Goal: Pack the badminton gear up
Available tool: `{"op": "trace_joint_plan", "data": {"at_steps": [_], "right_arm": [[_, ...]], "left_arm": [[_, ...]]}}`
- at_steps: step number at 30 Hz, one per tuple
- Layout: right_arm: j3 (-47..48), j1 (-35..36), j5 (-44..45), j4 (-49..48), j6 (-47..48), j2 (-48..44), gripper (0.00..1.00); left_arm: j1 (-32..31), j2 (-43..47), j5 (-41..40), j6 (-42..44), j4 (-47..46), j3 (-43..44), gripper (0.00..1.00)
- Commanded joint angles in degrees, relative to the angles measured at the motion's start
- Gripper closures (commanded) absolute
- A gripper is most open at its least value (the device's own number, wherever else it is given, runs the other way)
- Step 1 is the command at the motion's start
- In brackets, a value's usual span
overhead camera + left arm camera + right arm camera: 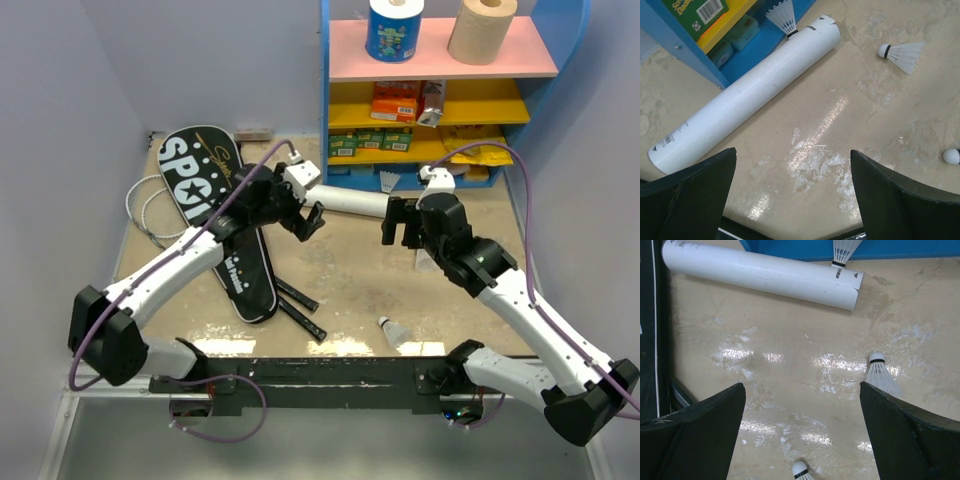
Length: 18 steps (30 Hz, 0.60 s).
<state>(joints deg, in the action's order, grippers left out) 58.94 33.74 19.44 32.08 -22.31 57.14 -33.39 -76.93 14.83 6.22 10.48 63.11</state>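
Note:
The black cover (203, 168) lettered "SPO…" lies at the left, partly under my left arm, and shows as a dark strip (650, 315) in the right wrist view. White-strung racket heads (148, 212) stick out to its left, and black handles (300, 308) below it. The long white tube (352, 201) (750, 100) (765, 275) lies on the floor in front of the shelf, between both grippers. One shuttlecock (390, 181) (783, 16) (842, 250) rests at the tube's end. Another shuttlecock (902, 54) (880, 372) and a third (393, 331) (801, 471) lie loose. My left gripper (308, 222) (792, 152) and right gripper (397, 225) (802, 386) hover open over bare floor.
A blue shelf unit (325, 90) stands at the back with paper rolls (482, 30) on its pink top shelf and packets (395, 100) on the yellow shelves. Walls close in the left and right sides. A black rail (330, 367) runs along the near edge.

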Motion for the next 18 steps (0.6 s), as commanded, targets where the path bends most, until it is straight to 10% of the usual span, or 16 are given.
{"op": "trace_joint_plan", "data": {"at_steps": [1, 18], "right_arm": [[-0.14, 0.10, -1.42, 1.93, 0.60, -0.19, 0.01], [4.52, 0.01, -1.69, 10.29, -0.19, -5.90, 0.01]], "left_arm": [[-3.61, -6.90, -1.46, 11.34, 1.91, 6.05, 0.00], [-16.10, -29.85, -19.22, 35.87, -11.71, 13.70, 0.00]]}}
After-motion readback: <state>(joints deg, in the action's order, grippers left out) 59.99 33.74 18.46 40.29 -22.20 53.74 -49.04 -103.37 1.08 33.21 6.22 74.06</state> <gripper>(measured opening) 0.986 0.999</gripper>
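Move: The white tube lies across the table along the foot of the shelf, its middle about 16 cm ahead of my empty left hand, 5 cm to the right and 19 cm below. One shuttlecock lies level with that hand and about 25 cm to its right, another about 17 cm back and 18 cm right, both some 20 cm below. From my right hand, the tube's middle is about 18 cm ahead, 12 cm left and 20 cm down. I swing my wide-open left hand to the right and down towards the white tube, about 10 cm each way, edging slightly forward late on while the wrist rolls its left side up and the fingers tip more steeply down, some 30 degrees in all. My right hand, also open and empty, eases about 3 cm back and a little right, away from the tube. ##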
